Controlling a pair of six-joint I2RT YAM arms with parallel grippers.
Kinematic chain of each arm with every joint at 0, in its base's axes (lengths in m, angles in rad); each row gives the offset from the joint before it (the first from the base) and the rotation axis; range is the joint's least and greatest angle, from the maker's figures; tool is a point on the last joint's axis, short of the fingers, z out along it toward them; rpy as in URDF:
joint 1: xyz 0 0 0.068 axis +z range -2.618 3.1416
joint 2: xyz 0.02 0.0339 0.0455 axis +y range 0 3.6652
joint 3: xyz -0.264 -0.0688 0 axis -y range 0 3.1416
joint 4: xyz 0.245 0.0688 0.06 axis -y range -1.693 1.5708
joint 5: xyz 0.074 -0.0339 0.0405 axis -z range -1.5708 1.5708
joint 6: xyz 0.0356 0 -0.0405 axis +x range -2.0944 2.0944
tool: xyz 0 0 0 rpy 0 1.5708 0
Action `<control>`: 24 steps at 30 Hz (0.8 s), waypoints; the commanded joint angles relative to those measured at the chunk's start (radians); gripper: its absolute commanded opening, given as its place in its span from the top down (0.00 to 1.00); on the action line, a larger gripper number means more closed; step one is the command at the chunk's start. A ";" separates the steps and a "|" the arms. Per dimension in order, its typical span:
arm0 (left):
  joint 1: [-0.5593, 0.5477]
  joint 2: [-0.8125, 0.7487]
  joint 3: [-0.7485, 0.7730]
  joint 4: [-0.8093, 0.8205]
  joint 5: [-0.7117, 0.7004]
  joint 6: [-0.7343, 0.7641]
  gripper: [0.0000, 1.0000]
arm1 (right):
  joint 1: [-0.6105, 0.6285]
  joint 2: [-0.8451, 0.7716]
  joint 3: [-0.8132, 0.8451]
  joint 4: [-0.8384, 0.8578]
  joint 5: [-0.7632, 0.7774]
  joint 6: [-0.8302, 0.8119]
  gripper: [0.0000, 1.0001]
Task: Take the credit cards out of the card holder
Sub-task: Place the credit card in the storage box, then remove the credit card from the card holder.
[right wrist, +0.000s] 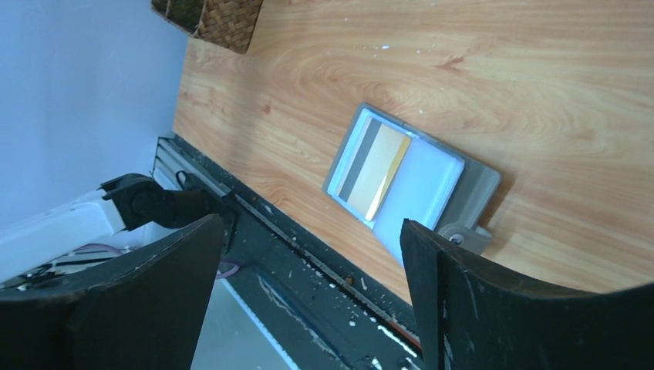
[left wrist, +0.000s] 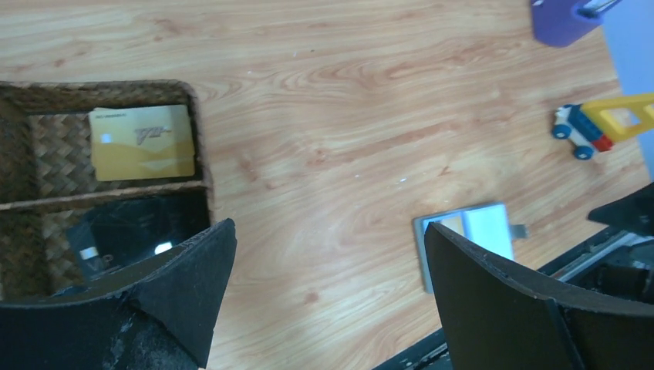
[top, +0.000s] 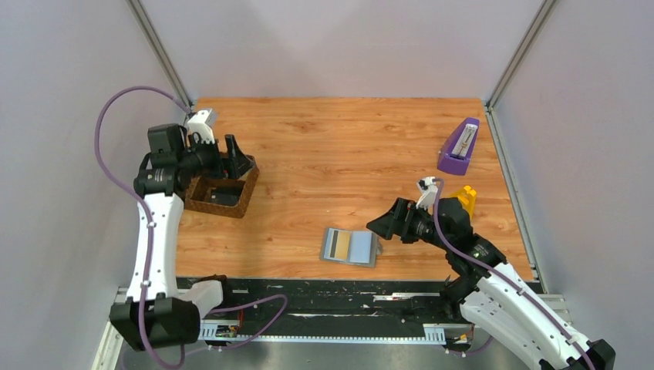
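The card holder (top: 364, 249) lies open near the table's front edge, pale blue-grey inside. A tan credit card with a grey stripe (top: 339, 245) sits on its left panel; both show in the right wrist view, holder (right wrist: 428, 185) and card (right wrist: 375, 166). My right gripper (top: 378, 226) is open and empty, just right of the holder and above the table. My left gripper (top: 237, 160) is open and empty over the brown woven tray (top: 245, 202). In the tray lie a gold card (left wrist: 141, 142) and a black card (left wrist: 127, 235), in separate compartments.
A purple stand (top: 459, 146) holding a pale item is at the back right. A yellow toy vehicle (top: 465, 199) sits beside the right arm's wrist. A black rail (top: 324, 289) runs along the near table edge. Grey walls enclose the table.
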 commanded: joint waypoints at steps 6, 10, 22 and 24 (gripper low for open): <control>-0.117 -0.139 -0.107 -0.055 0.098 -0.245 0.00 | 0.002 0.047 -0.057 0.043 -0.103 0.155 0.24; -0.200 -0.203 -0.243 0.043 0.107 -0.297 0.00 | 0.007 0.119 -0.095 0.144 -0.150 0.224 0.30; -0.512 -0.278 -0.533 0.392 -0.032 -0.544 0.00 | 0.142 0.448 -0.011 0.300 -0.070 0.274 0.52; -0.573 -0.230 -0.523 0.396 -0.062 -0.543 0.00 | 0.150 0.502 0.017 0.303 -0.051 0.263 0.55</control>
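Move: From the left gripper, the credit card in the open card holder lies about 24 cm to the right, 14 cm back and 23 cm below; the storage box is some 14 cm to its left, 5 cm ahead and 20 cm below. From the right gripper, the card holder is about 8 cm left, 1 cm back and 12 cm below, while the toy blocks sit some 22 cm right, 11 cm ahead and 11 cm below. Bring the empty, wide-open left gripper away from the storage box towards the credit card, about 13 cm right and 12 cm back, rising slightly before sinking 9 cm, tipping down and turning clockwise. Meanwhile lower the right gripper towards the card holder, also going left and slightly back, tilting its fingers down and closing them to about half; touch nothing yet. ##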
